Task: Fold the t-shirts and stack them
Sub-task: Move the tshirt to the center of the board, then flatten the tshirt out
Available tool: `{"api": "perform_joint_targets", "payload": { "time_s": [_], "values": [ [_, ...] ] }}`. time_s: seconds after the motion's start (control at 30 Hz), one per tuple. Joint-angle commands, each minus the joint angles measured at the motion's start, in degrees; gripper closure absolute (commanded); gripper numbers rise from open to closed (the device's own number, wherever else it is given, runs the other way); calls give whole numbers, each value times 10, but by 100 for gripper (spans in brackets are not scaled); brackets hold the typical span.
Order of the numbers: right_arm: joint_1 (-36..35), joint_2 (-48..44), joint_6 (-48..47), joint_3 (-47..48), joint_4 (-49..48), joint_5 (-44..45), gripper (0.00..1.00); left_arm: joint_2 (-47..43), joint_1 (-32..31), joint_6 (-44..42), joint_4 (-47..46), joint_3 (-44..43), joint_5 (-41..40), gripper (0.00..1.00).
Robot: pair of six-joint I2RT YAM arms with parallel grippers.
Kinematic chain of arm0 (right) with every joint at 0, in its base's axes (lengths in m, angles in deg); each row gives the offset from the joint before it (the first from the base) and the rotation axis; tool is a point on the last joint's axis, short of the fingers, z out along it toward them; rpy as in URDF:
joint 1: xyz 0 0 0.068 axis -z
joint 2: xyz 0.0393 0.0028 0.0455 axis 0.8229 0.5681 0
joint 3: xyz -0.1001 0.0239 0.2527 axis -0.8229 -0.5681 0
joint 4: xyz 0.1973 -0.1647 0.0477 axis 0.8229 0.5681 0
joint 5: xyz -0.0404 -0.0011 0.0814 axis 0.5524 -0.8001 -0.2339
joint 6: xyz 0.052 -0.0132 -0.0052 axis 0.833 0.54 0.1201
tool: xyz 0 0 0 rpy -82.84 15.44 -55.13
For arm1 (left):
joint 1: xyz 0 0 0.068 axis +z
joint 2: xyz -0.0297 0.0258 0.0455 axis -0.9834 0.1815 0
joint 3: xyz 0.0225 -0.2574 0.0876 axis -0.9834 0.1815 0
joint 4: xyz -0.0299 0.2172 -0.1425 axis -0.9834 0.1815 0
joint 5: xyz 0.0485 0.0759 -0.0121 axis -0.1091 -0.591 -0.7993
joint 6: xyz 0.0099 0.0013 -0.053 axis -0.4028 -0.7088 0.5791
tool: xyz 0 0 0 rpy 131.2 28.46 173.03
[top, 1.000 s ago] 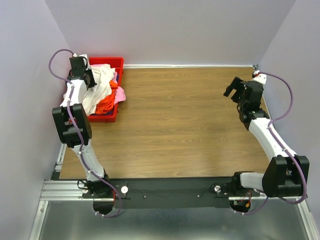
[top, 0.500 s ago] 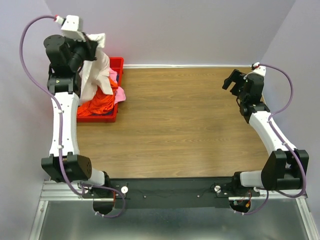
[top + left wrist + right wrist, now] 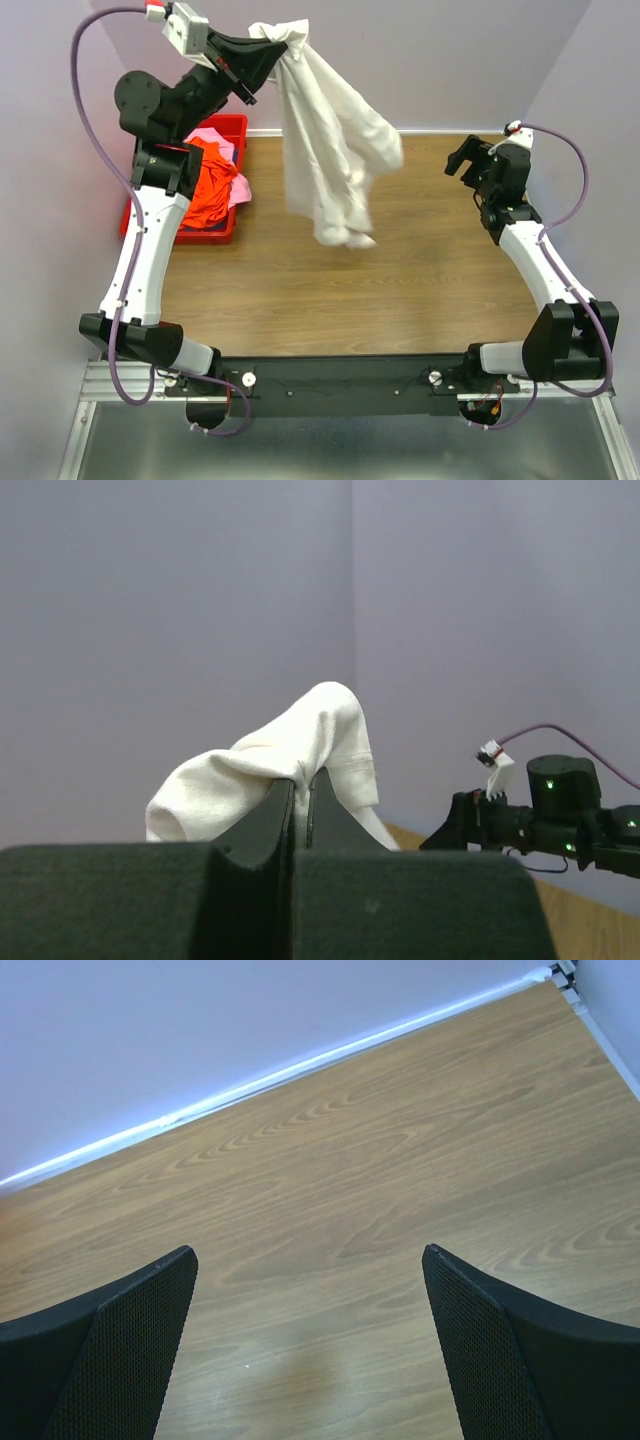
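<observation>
My left gripper (image 3: 283,45) is raised high at the back and shut on a white t-shirt (image 3: 325,150), which hangs down bunched over the wooden table (image 3: 420,270), its lower end near the surface. In the left wrist view the fingers (image 3: 330,815) pinch a fold of the white t-shirt (image 3: 300,745). A red bin (image 3: 215,228) at the back left holds orange (image 3: 205,195) and pink (image 3: 240,190) t-shirts. My right gripper (image 3: 462,165) is open and empty above the table's right side; its wrist view shows only bare wood between the fingers (image 3: 130,1340).
Lilac walls close the table at the back and on both sides. The right arm (image 3: 535,260) runs along the right edge. The left arm (image 3: 150,240) rises beside the bin.
My left gripper has lifted the white t-shirt out of the red bin, swinging up and right over the table. The right gripper has barely moved.
</observation>
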Motion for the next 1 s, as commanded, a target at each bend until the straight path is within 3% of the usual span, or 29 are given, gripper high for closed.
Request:
{"api": "perform_joint_targets", "payload": {
  "time_s": [0.0,0.07,0.1,0.2,0.47,0.7,0.97],
  "values": [
    [4,-27,3,-17,11,1,0,22,-3,56,-71,68,1,96],
    [3,-37,4,-26,12,-1,0,34,-3,54,-47,111,-17,74],
    [3,-41,4,-37,13,-1,0,42,-3,53,-13,124,-39,55],
    [3,-62,4,-55,19,-11,0,82,-4,30,79,161,-89,39],
    [3,-88,15,-121,68,-91,0,130,-51,-93,250,231,-205,35],
    [2,-39,47,-149,110,-120,0,163,-87,-105,300,288,-169,34],
    [2,48,55,-136,121,-125,0,237,-127,-128,316,281,-108,35]
  ]
}}
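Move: My raised left hand still pinches the white t-shirt, which hangs down and out to its right. The board's centre lies about 60 cm below that hand, some 12 cm to its right and 3 cm back. The red box is roughly 16 cm ahead and 28 cm left, 54 cm down, with the orange t-shirt in it around 12 cm ahead and 22 cm left. From my empty right hand the board's centre is about 13 cm back, 26 cm left and 24 cm down. I open my left fingers at once and let go of the white t-shirt as the hand sweeps forward about 13 cm and down, then keep sinking while drawing back and edging right, nearly 50 cm lower in all, tipping some 65 degrees to point down. My open right hand sinks about 15 cm, easing back and a little left and tipping down, to come over the shirt's far right part. ##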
